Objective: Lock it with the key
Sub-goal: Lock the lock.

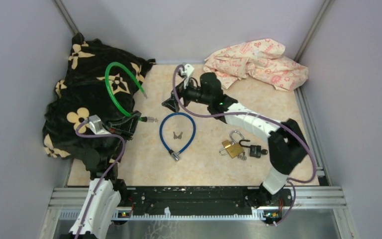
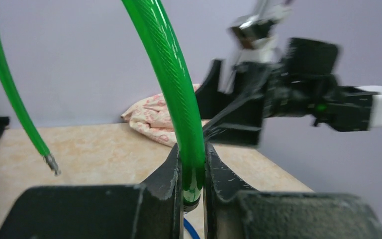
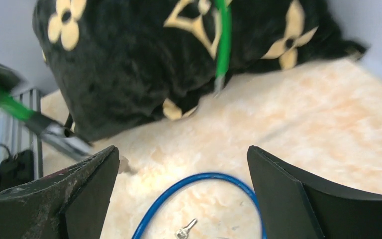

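Note:
My left gripper [image 1: 133, 119] is shut on the green cable lock [image 1: 113, 79] near its black lock end, where a silver key [image 1: 152, 119] sticks out to the right. In the left wrist view my fingers [image 2: 193, 174] pinch the green cable [image 2: 179, 99]; its free metal tip [image 2: 52, 164] hangs loose. My right gripper [image 1: 171, 102] is open and empty, hovering above the top of the blue cable lock [image 1: 177, 134]. In the right wrist view the jaws [image 3: 181, 194] stand wide over the blue cable [image 3: 199, 183] and a small key [image 3: 186, 229]; the green lock's end [image 3: 54, 133] shows at left.
A black flower-print blanket [image 1: 89, 99] fills the left side, under the green loop. A pink patterned cloth [image 1: 258, 62] lies at the back right. A brass padlock [image 1: 233, 148] and a small black padlock [image 1: 256, 150] lie at the right front. Loose keys [image 1: 178, 135] lie inside the blue loop.

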{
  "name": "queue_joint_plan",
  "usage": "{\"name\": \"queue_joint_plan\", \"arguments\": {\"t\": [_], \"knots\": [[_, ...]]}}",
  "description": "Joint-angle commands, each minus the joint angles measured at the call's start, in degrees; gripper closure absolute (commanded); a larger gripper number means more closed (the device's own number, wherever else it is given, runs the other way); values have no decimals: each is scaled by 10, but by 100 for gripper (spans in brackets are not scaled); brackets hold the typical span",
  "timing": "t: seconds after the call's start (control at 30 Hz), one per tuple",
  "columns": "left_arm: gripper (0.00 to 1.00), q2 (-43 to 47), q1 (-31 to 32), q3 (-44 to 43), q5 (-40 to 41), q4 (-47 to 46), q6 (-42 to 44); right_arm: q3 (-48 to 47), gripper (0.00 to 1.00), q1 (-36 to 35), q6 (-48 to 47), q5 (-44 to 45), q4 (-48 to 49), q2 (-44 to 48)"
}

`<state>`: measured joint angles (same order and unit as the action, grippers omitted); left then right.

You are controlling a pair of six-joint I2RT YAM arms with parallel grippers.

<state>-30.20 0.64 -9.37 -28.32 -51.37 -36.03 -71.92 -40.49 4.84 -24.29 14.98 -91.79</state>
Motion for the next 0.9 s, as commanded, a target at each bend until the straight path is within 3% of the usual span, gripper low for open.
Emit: {"name": "queue_joint_plan", "arguments": {"t": [0.0,0.23,0.4,0.67,0.87], "knots": [[100,23,-3,-20,-107,-89,-9,-65,2,-1,26,-95,44,-93],[100,35,-3,-62,-234,-29,33,-131,3,6,57,-114,80,-185],[100,24,-3,-76,-231,-29,42,-61,5,31,118,-121,158,-159],[100,17,-3,-80,-219,-30,69,43,6,60,71,-124,144,-60],[100,14,-3,-79,-232,-37,70,30,8,74,72,-112,130,-60]]}}
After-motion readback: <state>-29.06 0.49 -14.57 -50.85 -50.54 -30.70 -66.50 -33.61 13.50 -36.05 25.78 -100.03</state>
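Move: The green cable's free plug end dangles in the air about 9 cm to the left of my open right hand, some 5 cm farther forward and roughly 6 cm lower. The lock barrel I still grip with my left hand is about 8 cm left of my right hand and 6 cm back, nearly level. Below my right hand lie the keys, about 25 cm down, 3 cm back and 2 cm right. From my left hand the plug end is about 11 cm ahead, 3 cm right and 7 cm lower. I drop my right hand quickly, nearly 10 cm, towards the height of the dangling plug end, edging forward and swinging about 5 cm left, then 6 cm back right with a slight rise; its fingers stay wide open. With my left hand keeping its grip on the lock, I draw back and right about 5 cm each way, turn it clockwise and roll its left side up some 15 degrees, then hold it nearly still. ##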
